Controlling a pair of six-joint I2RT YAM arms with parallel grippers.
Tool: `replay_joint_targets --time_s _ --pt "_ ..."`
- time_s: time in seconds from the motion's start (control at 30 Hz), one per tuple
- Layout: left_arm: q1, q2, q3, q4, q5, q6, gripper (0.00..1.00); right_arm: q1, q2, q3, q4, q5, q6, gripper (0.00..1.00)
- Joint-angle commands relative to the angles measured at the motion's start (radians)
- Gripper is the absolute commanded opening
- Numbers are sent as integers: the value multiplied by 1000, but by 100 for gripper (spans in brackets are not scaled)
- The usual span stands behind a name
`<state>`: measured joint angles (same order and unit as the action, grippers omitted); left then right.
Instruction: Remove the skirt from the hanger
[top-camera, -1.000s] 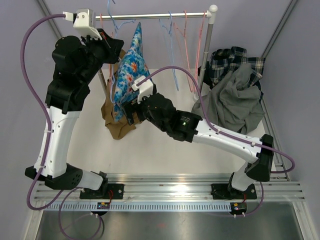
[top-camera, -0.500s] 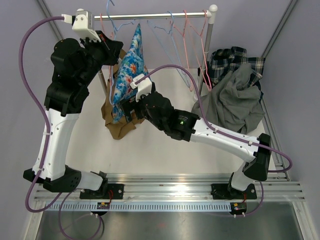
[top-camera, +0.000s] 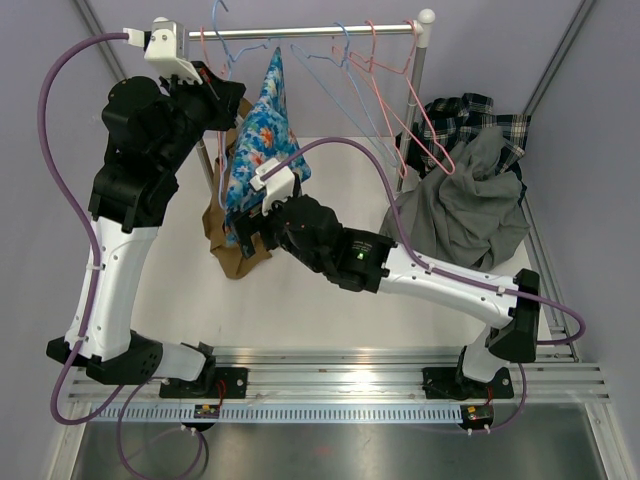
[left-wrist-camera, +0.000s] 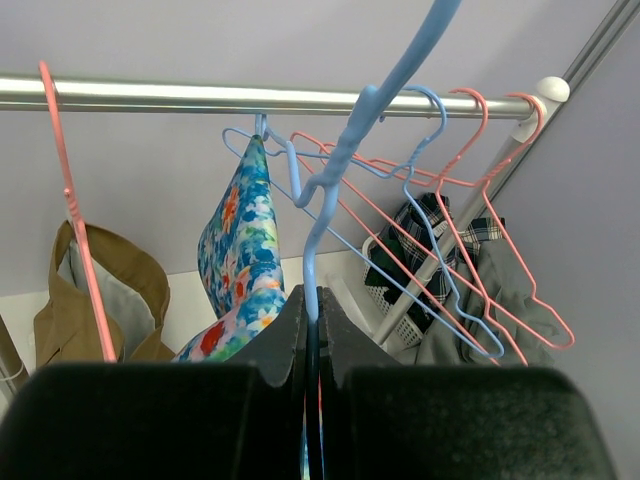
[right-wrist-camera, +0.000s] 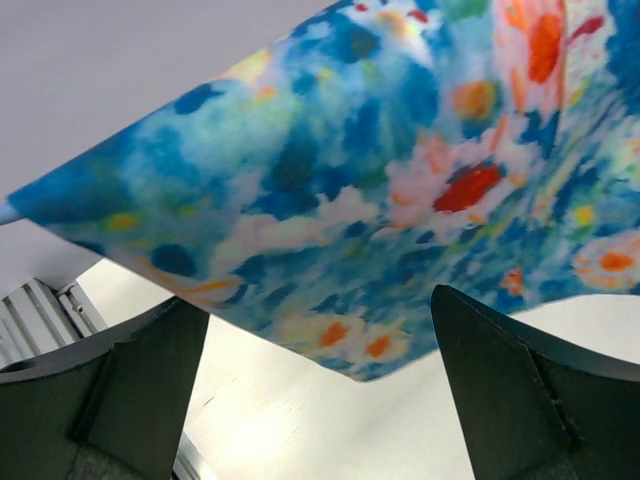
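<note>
A blue floral skirt hangs from the rail at the left of the rack; it also shows in the left wrist view. My left gripper is high beside the skirt's top, shut on the wire of a blue hanger. I cannot tell whether the skirt hangs on that hanger. My right gripper is open at the skirt's lower edge. In the right wrist view the skirt's hem hangs just above the gap between my two fingers, not gripped.
A brown garment hangs behind the skirt. Several empty pink and blue hangers swing on the rail's right half. A grey and plaid clothes pile lies over a basket at the right, beside the rack post.
The empty hangers have swung out to the right along the rail. My right gripper has moved a little left and nearer under the skirt's hem. The left gripper keeps its hold.
</note>
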<state>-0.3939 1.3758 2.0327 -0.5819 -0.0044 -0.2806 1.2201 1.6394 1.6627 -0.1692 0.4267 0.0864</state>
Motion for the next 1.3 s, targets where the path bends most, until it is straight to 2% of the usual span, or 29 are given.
replay_joint_targets --time_s 0.0,0.27,0.4,0.5,0.53,0.6,0.83,0.87,0.9,0.93,1.1,1.23,1.27 --pt "-3 -24 21 148 -16 6 0 18 -1 20 30 30 7 100" --pt "-3 -38 14 148 -8 0 0 18 20 43 23 93 -28 99" --pt "-3 -47 14 145 -5 0 0 16 23 40 27 136 -60 91" --pt "-3 -53 12 142 -5 -3 0 16 30 37 37 168 -73 74" --pt "-3 -57 8 145 -5 -5 0 16 30 37 42 178 -71 65" --pt "-3 -63 0 148 -2 -8 0 18 36 39 57 191 -80 61" --pt "-3 -80 -14 152 -2 -22 0 18 85 68 106 216 -143 33" --pt "-3 -81 -14 149 -2 -23 0 16 95 77 109 215 -149 15" --pt "-3 -83 -14 148 -2 -22 0 18 99 80 112 215 -149 3" --pt "-3 -84 -12 146 -2 -22 0 16 102 81 114 213 -146 0" --pt "-3 -81 -9 134 -3 -2 0 18 51 10 103 176 -102 0" --pt "-3 -43 66 76 -69 49 0 22 -88 -171 94 210 -7 0" --pt "-5 -31 81 45 -83 79 0 25 -166 -264 91 221 27 0"
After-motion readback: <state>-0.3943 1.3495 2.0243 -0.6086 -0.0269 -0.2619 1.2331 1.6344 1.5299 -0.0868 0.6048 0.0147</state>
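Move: The skirt I'm about to pinch is already at my right fingertips; its middle lies some 8 cm ahead of my right hand, about 3 cm to the right and 5 cm higher. From there the brown garment hangs about 8 cm ahead, 5 cm to the left and 10 cm lower, and the empty hangers sit some 13 cm ahead, 23 cm to the right and 10 cm up. From my left hand the skirt's middle is about 14 cm down, 5 cm to the right and 2 cm back. I ease my open right hand about 3 cm forward and slightly down into the skirt's lower part, turning it a little clockwise, and shut the fingers to pinch the cloth. Then I start drawing it down and to the right, about 3 cm, and slightly back. My left hand keeps its grip on the skirt's blue hanger, giving back only about a centimetre. ##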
